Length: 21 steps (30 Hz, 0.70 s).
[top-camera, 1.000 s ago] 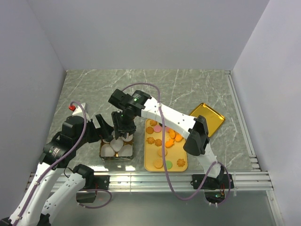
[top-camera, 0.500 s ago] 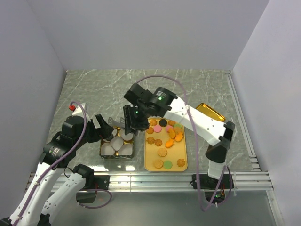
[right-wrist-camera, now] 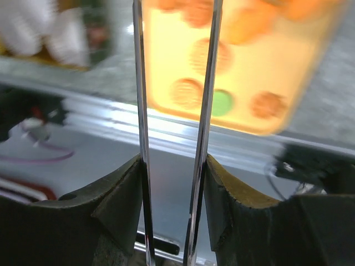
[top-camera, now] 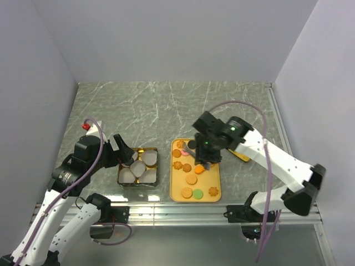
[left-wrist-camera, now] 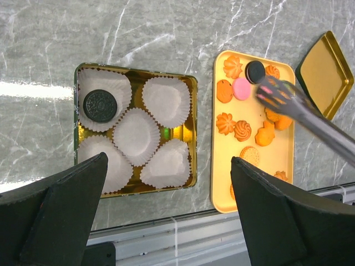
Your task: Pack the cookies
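The cookies lie loose on a yellow tray: tan rounds, orange flower shapes, a pink one, a green one and a dark disc. One dark cookie sits in a paper cup in the gold tin. My right gripper is shut on metal tongs, whose tips hover over the far end of the tray. The two tong blades stand apart between my right gripper's fingers. My left gripper hangs wide open above the tin's far left corner, holding nothing.
The tin holds several white paper cups. A gold lid lies right of the tray, partly under the right arm in the top view. An aluminium rail runs along the near table edge. Grey walls close in the left, back and right.
The right arm has swung with the tongs from over the tin rightward to over the tray. The left arm has stayed in place.
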{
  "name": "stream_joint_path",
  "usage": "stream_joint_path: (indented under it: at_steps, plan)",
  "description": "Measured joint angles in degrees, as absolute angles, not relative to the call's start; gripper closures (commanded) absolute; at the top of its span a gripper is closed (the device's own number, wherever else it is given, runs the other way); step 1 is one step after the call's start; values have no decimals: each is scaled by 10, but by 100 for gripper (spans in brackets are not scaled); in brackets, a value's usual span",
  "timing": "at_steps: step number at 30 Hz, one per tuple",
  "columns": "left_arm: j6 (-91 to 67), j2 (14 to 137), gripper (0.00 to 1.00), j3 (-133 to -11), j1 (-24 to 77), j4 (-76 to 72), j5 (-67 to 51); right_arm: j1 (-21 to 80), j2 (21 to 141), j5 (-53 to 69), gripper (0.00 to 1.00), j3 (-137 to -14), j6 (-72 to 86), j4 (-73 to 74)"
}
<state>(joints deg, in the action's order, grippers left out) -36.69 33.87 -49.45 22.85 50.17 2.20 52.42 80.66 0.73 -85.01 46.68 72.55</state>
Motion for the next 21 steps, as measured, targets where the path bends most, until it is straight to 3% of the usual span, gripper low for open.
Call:
stream_joint_path:
  at_steps: [8,21]
  plan:
    - [-366,351,1,-494,229,501,16,448,677,-9,49,-735,466,733]
    - [-366,359,0,-491,229,500,13,444,689,-8,49,-717,455,727]
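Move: The right hand, holding the tongs, stands over the tray. The pile of orange fish cookies is some 10 cm ahead of it, about 6 cm to its right and 20 cm below. At that same low level, the nearer pink cookie lies 14 cm ahead and 4 cm right, the loose black cookie 17 cm straight ahead, and the round waffle cookie 2 cm ahead. For the left hand, the pile is roughly 7 cm ahead and 32 cm to the right. Rightward over the tray, quickly at first, the right hand carries the empty tongs about 7 cm towards the orange fish cookies, turning slightly clockwise. It then stops going sideways and eases down, some 2.5 cm lower in all. The fingers keep their hold on the tongs, whose tips end above the far right part of the tray, with no touch on a cookie to be seen. ##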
